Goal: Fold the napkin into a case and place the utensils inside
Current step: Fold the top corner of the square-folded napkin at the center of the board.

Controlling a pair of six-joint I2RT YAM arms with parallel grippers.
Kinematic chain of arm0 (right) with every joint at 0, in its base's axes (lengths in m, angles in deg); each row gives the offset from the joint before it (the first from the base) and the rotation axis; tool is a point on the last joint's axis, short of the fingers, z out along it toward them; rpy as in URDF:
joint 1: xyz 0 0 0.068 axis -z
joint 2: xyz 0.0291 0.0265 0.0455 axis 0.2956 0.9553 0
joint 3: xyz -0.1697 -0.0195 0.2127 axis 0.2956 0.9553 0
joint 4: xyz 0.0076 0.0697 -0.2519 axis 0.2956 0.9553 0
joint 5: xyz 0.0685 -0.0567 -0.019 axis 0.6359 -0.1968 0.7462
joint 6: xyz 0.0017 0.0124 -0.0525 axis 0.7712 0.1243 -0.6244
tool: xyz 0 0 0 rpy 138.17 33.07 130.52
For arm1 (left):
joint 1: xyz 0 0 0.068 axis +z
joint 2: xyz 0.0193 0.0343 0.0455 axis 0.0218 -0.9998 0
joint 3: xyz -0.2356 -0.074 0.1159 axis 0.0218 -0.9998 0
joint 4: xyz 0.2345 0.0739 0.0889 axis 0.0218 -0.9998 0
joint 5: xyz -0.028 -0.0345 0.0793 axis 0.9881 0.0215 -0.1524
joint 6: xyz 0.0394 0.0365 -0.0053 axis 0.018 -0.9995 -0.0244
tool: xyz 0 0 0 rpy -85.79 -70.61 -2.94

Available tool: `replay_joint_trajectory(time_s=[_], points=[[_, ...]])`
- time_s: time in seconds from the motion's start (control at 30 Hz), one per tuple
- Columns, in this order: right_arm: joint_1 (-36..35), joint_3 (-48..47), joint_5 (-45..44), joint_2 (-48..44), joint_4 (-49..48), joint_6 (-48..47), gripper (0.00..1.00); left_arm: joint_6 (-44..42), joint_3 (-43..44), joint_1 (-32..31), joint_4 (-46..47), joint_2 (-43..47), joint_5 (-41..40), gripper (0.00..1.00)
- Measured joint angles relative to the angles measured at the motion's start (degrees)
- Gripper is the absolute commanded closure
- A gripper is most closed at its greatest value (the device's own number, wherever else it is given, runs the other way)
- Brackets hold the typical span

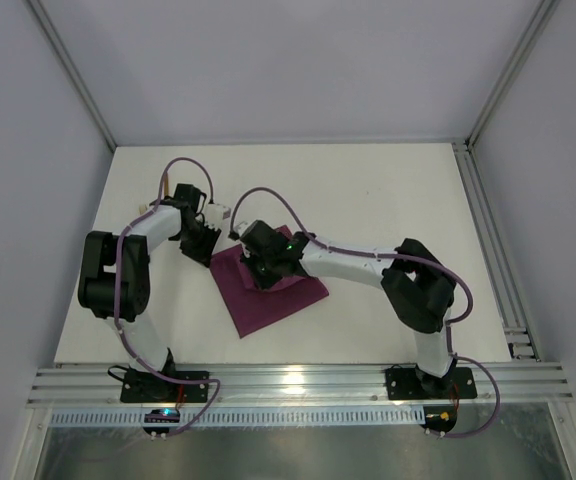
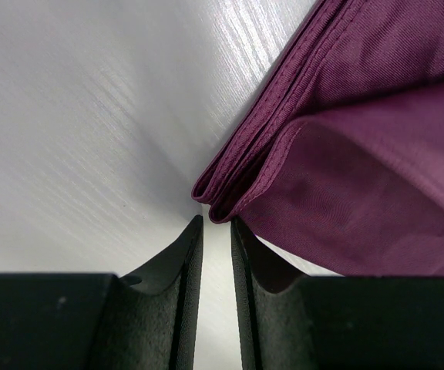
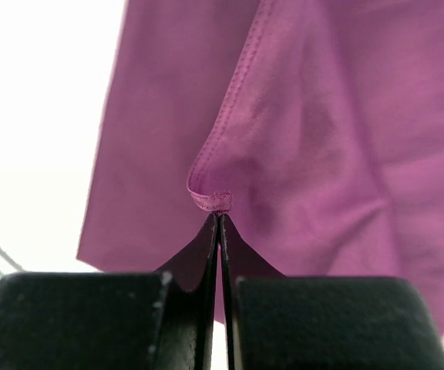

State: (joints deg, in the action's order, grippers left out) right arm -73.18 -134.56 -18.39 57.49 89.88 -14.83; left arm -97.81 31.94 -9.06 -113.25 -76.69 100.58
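Observation:
The magenta napkin (image 1: 280, 298) lies folded in layers on the white table, between the two arms. My right gripper (image 1: 266, 272) sits over its upper part, and in the right wrist view the right gripper (image 3: 220, 216) is shut on a small lifted loop of the napkin's (image 3: 322, 116) hem. My left gripper (image 1: 209, 256) is at the napkin's left corner. In the left wrist view the left gripper (image 2: 216, 220) is shut on the napkin with a narrow gap between the fingers. The stacked corner of the napkin (image 2: 361, 154) is held between its tips. The utensils are partly in view behind the left arm.
An aluminium rail (image 1: 298, 385) runs along the near table edge by the arm bases, and another rail (image 1: 493, 240) runs down the right side. Grey enclosure walls stand at the back and sides. Purple cables (image 1: 183, 165) loop above the left arm.

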Motion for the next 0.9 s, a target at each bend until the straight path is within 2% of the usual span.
replay_joint_trajectory(time_s=[0.3,0.9], points=[[-7.02,6.67,4.46,-0.11,-6.47,2.08,0.96,0.00,-0.04,0.00,0.07,0.00,0.00,0.78],[-9.22,10.67,9.97,-0.15,-13.40,1.18,0.96,-0.02,-0.13,0.00,0.11,0.13,-0.24,0.77]])
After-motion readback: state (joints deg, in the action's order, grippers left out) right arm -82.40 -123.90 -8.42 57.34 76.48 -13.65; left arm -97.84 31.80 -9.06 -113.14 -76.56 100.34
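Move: The pinched top corner of the napkin is going to the square's near corner, which lies about 14 cm back from the right hand, 6 cm to its left and 5 cm below. The napkin's left corner is 7 cm ahead and 14 cm left of that hand; the far corner of the layers beneath is 17 cm ahead and 7 cm to its right. From the left hand, the near corner lies about 20 cm back and 9 cm right. The napkin's lifted top corner, still pinched in the right fingers, is drawn back over the lower layers towards the near corner, about 10 cm back and 4 cm left, sinking some 3 cm. The carry is quick at first, then slows, and the hand turns roughly 15 degrees counter-clockwise. The left hand stays put, slightly open, its fingertips at the left corner. ##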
